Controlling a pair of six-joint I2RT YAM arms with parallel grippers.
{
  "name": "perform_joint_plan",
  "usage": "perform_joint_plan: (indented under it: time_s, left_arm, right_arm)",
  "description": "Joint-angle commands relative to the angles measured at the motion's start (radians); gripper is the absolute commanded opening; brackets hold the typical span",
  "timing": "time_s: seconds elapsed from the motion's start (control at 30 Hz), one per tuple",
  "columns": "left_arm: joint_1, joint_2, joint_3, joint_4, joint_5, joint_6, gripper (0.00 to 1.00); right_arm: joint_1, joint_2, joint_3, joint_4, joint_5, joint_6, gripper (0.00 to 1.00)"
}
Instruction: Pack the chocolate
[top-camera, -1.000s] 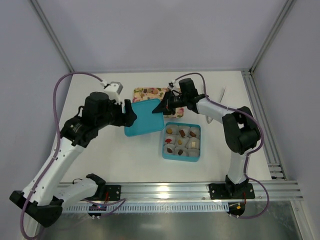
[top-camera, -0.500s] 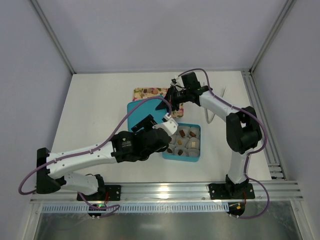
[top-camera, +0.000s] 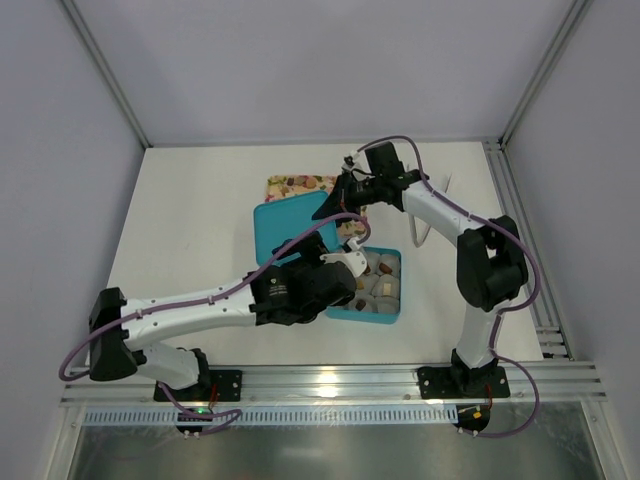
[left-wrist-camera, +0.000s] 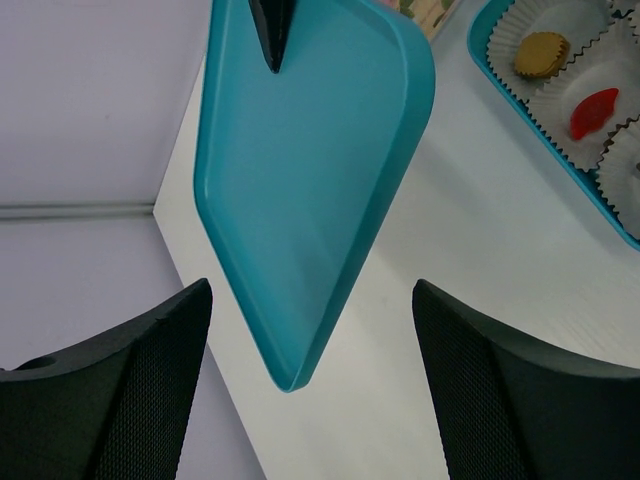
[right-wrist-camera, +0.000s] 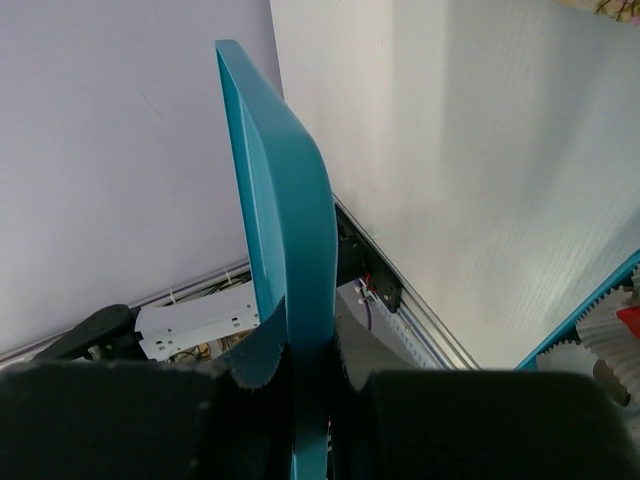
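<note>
The chocolate (top-camera: 375, 277) sits in crinkled paper cups inside an open teal box (top-camera: 395, 318). In the left wrist view a tan piece (left-wrist-camera: 541, 52) and a red piece (left-wrist-camera: 594, 98) show in their cups. My right gripper (top-camera: 336, 205) is shut on the edge of the teal lid (top-camera: 285, 225) and holds it tilted above the table; the right wrist view shows the lid (right-wrist-camera: 285, 210) clamped between the pads (right-wrist-camera: 250, 365). My left gripper (top-camera: 315, 245) is open and empty, just above the lid's near edge and apart from it.
A pink-and-cream flowered tray (top-camera: 296, 185) with a few small pieces lies behind the lid. My left arm stretches low across the front of the table toward the box. A white cable (top-camera: 440, 205) lies at the right.
My left arm has swung down from the left side and across to the box's near-left corner. My right gripper has kept hold of the lid and shifted it slightly.
</note>
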Motion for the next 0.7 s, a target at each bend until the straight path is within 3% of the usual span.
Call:
perform_joint_plan:
  time_s: [0.0, 0.23, 0.43, 0.53, 0.63, 0.67]
  left_arm:
    - [-0.008, 0.035, -0.022, 0.071, -0.069, 0.044, 0.80]
    - [0.024, 0.045, -0.069, 0.162, -0.089, 0.102, 0.78]
    - [0.030, 0.100, -0.077, 0.203, -0.138, 0.146, 0.66]
    - [0.030, 0.123, -0.078, 0.235, -0.172, 0.174, 0.55]
    - [0.032, 0.138, -0.088, 0.275, -0.210, 0.206, 0.35]
    - [0.032, 0.140, -0.089, 0.284, -0.221, 0.212, 0.23]
  right_arm:
    - [-0.006, -0.068, 0.019, 0.015, -0.051, 0.022, 0.04]
    - [-0.006, -0.102, -0.012, 0.022, -0.058, 0.026, 0.04]
    - [-0.008, -0.131, -0.030, 0.023, -0.055, 0.029, 0.04]
    - [-0.009, -0.139, -0.041, 0.026, -0.055, 0.029, 0.04]
    - [-0.008, -0.146, -0.050, 0.023, -0.057, 0.023, 0.04]
    - [-0.008, -0.148, -0.053, 0.022, -0.057, 0.020, 0.04]
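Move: Just beyond the left fingers hangs the lid, its middle about 10 cm ahead of the left hand, 4 cm to the left and 4 cm lower, its near edge much closer. From that hand, the box stands about 4 cm ahead, 11 cm right and 20 cm down; the flowered mat is some 22 cm straight ahead and 22 cm down. From the right hand, the box lies about 8 cm back, 10 cm right and 17 cm down. Bringing its open fingers onto the lid's near edge, the left hand sinks and reaches forward, about 3 cm each, rolling some 10 degrees left side up; then its fingers close more than halfway, one on each side of the rim. The right hand keeps its pinch on the lid's right edge, lifting about 2 cm and drawing back a little less. ##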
